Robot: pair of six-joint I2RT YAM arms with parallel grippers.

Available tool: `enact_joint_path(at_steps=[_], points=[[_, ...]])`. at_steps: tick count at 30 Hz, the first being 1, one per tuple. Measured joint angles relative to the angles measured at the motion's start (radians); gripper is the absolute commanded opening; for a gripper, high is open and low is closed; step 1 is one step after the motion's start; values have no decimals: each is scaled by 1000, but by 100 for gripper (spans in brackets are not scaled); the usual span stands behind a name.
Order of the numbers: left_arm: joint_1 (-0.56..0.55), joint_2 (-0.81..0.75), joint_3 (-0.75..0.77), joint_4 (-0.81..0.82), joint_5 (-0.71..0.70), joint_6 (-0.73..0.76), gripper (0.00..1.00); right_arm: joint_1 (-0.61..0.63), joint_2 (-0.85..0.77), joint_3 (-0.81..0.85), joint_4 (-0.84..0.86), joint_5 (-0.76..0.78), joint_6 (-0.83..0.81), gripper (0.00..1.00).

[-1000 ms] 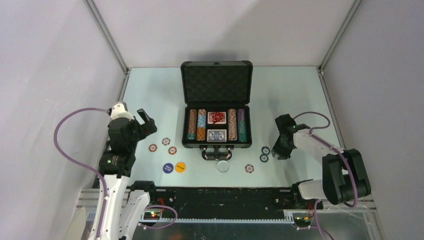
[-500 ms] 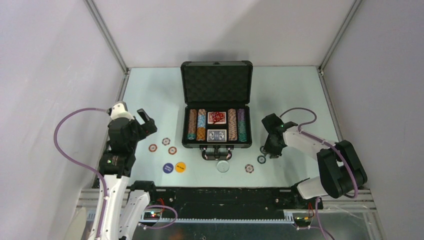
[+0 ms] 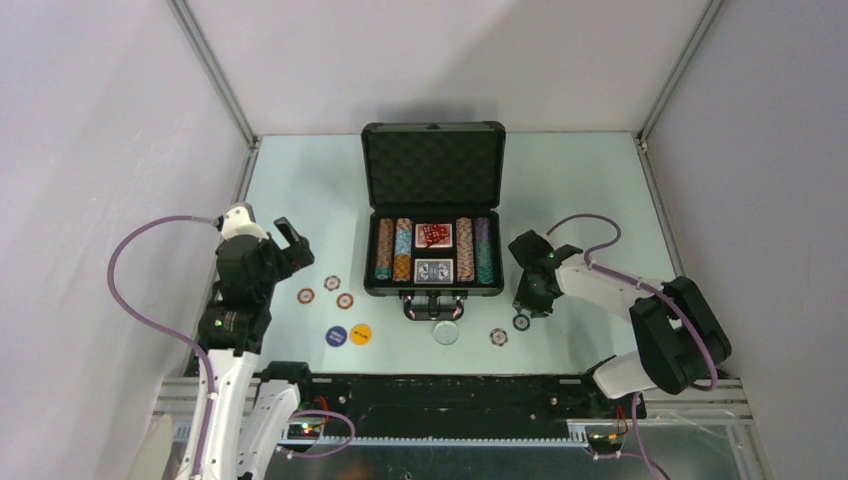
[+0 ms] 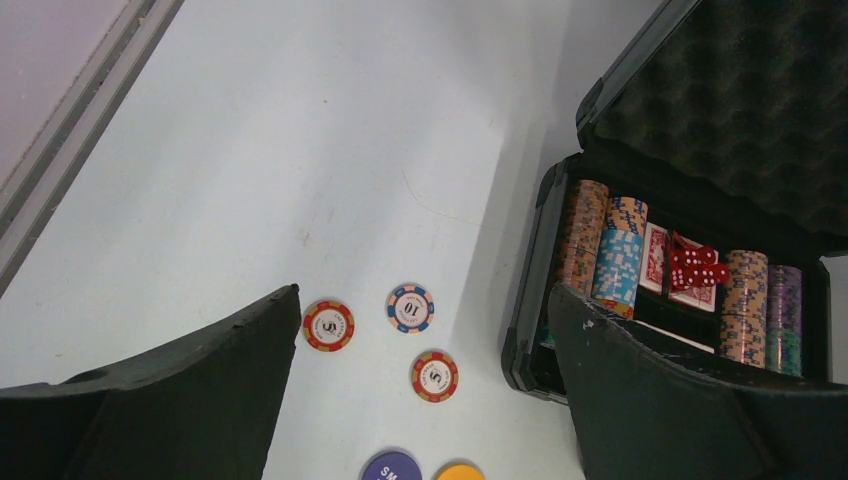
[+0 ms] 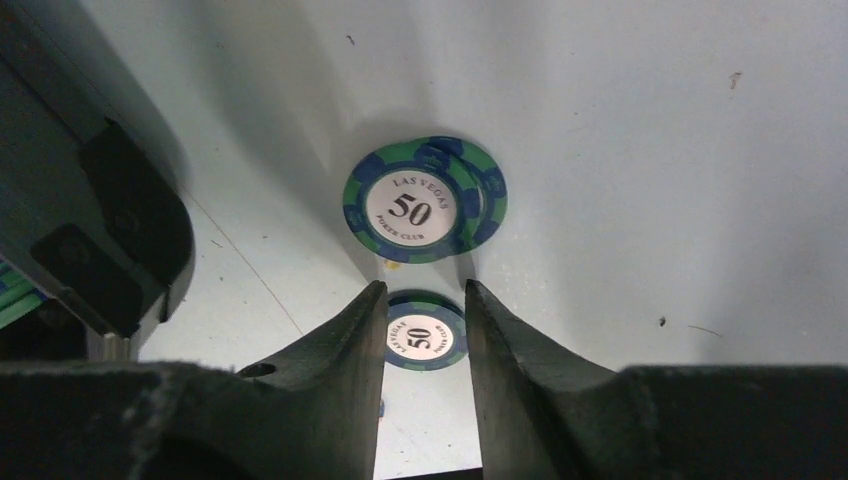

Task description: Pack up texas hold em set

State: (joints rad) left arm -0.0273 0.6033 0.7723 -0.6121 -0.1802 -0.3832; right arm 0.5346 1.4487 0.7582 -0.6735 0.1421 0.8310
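Observation:
The black case (image 3: 433, 131) lies open at mid-table, foam lid up, holding rows of striped chips (image 3: 402, 250), two card decks and red dice (image 3: 433, 235). My right gripper (image 3: 527, 303) hangs by the case's right front corner. In the right wrist view its jaws (image 5: 425, 290) stand narrowly open with nothing clamped. Green-blue "50" chips (image 5: 425, 200), overlapping, lie just past the tips, and another "50" chip (image 5: 425, 338) shows through the gap. My left gripper (image 3: 293, 245) is wide open above three loose chips (image 4: 410, 308).
Purple (image 3: 337, 335) and yellow (image 3: 361, 334) round buttons and a pale one (image 3: 446, 332) lie near the front edge, with a lone chip (image 3: 499, 337) to the right. The case handle (image 3: 433, 305) juts forward. Walls enclose the table on three sides.
My right gripper has swung left toward the case and now covers one of the two green chips. The visible chip slid slightly left. The left arm is unmoved.

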Motion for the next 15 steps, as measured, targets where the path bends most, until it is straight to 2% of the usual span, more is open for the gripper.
enact_joint_path(at_steps=[4,9,15], points=[[0,3,0,0,0,0,98,0,-47,-20,-5,20,7,57],[0,5,0,0,0,0,98,3,-122,-6,-24,39,-2,59],[0,5,0,0,0,0,98,69,-108,5,-53,43,3,61]])
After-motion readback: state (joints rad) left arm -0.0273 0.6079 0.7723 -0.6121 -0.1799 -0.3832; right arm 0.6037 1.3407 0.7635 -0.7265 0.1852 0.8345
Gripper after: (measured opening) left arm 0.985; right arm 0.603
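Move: Just behind the right fingertips, about 3 cm back and 1 cm left, the lone green-and-blue 50 chip lies flat, roughly 1 cm below the hand. The overlapping pair of 50 chips is some 2 cm ahead and 1 cm right; the orange-rimmed chip about 6 cm back and 6 cm left. The case's middle stands around 14 cm ahead and 20 cm left. From the left hand, the lone chip is about 45 cm right, 7 cm back and 22 cm below. Lifting off from low over the table between the pair and the lone 50 chip, the right hand rises nearly 3 cm while its fingers spread from about a third to well over half open. It then eases about 1 cm back and a little left, towards the lone chip, already starting to sink with the spread fingers still pointing down on either side of it. ##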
